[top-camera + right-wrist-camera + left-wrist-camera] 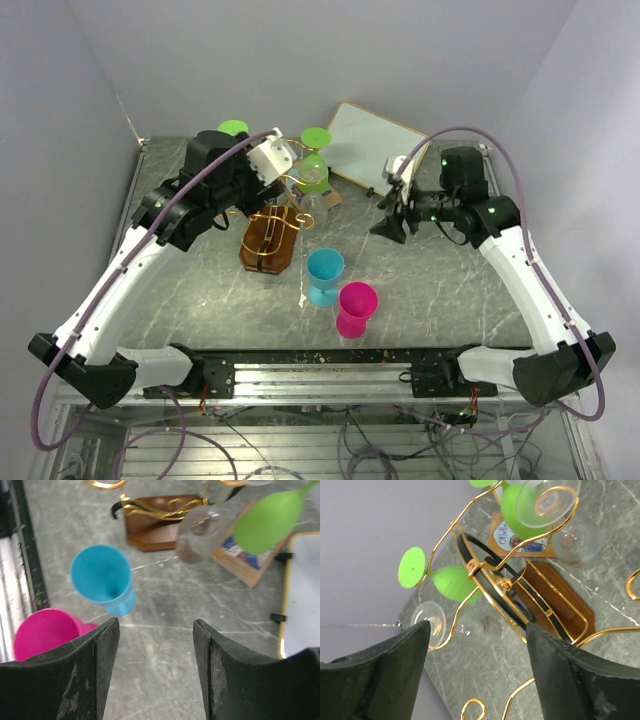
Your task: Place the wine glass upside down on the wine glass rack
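Observation:
The wine glass rack [268, 240], gold wire with scroll arms on a dark wooden base [560, 600], stands mid-table. Two green wine glasses [316, 150] [452, 582] and two clear ones [480, 627] [577, 540] hang upside down from its arms. My left gripper [288, 175] hovers over the rack, open; in the left wrist view the gripper [476, 630] has nothing between its fingers, and a clear glass hangs just beyond them. My right gripper [390, 228] [155, 625] is open and empty over bare table, right of the rack.
A blue cup [325, 275] [102, 577] and a pink cup [356, 308] [47, 630] stand upright in front of the rack. A white tilted board [375, 150] [305, 595] stands at the back right. A printed card [522, 542] lies by the rack's base.

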Available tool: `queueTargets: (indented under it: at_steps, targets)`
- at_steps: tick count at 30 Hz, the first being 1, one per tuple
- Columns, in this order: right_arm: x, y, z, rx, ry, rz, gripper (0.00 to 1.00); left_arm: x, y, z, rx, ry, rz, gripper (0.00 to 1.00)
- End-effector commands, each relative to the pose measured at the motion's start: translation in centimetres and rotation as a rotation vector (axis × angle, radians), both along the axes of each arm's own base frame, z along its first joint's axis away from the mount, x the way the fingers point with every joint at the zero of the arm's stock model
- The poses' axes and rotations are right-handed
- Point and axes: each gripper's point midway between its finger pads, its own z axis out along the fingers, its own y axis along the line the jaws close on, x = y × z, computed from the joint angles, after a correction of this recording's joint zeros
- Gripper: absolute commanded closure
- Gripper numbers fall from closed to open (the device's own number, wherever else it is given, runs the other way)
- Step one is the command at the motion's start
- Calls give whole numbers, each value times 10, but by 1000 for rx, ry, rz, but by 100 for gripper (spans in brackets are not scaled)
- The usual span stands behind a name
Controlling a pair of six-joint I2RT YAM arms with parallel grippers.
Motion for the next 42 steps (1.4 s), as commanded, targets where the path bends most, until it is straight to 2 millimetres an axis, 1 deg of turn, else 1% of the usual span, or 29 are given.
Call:
queueTargets:
  at_steps: [1,2,5,9,13,17,21,22,28,30,33,37,42]
  targets:
    - [-45,12,-30,-106,71,130,40,-5,18,24,-94,-57,34,3]
    - [-53,16,-35,-128,87,152,40,-5,23,26,-102,-61,48,1]
    - [-75,22,-53,-191,131,211,40,-4,34,29,-124,-67,80,0]
    - [-94,24,-77,-282,164,257,41,0,45,34,-154,-77,114,0]
    - [-106,22,-100,-371,200,275,43,2,59,39,-148,-97,154,0]
    - [-115,23,-108,-406,217,293,44,5,69,41,-119,-116,187,1]
    - [-117,24,-116,-436,223,291,47,8,74,42,-109,-123,205,1]
    - [-117,24,-120,-446,226,282,48,8,74,43,-109,-125,206,1]
    - [-109,26,-129,-458,205,241,58,9,74,43,-109,-126,199,1]
    - [-109,27,-130,-456,209,247,62,10,73,42,-104,-125,196,1]
    - [-108,26,-134,-461,211,242,69,11,72,42,-103,-125,189,1]
    - [-105,24,-139,-478,207,227,82,13,70,41,-104,-124,183,1]
    - [-96,13,-133,-495,181,192,100,16,67,37,-106,-115,177,2]
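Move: The magenta glass stands about 15 cm back from the right hand and 4 cm to its left, its middle some 20 cm below the fingers. The blue glass stands roughly 7 cm to the left of the magenta glass and 8 cm farther out. The clear glass hanging on the rack is about 14 cm left of the right hand, 2 cm ahead and a little lower. From the left hand, the magenta glass lies some 18 cm back, 20 cm right and 27 cm down. The right fingers shut on the rim of the magenta glass, pinching its wall on the far right side, after a swoop of about 13 cm down and 11 cm back with a slight drift left; they tip some 30 degrees further down on the way. The empty left hand finishes opening while easing 7 cm left and a little up over the rack, then holds there. ##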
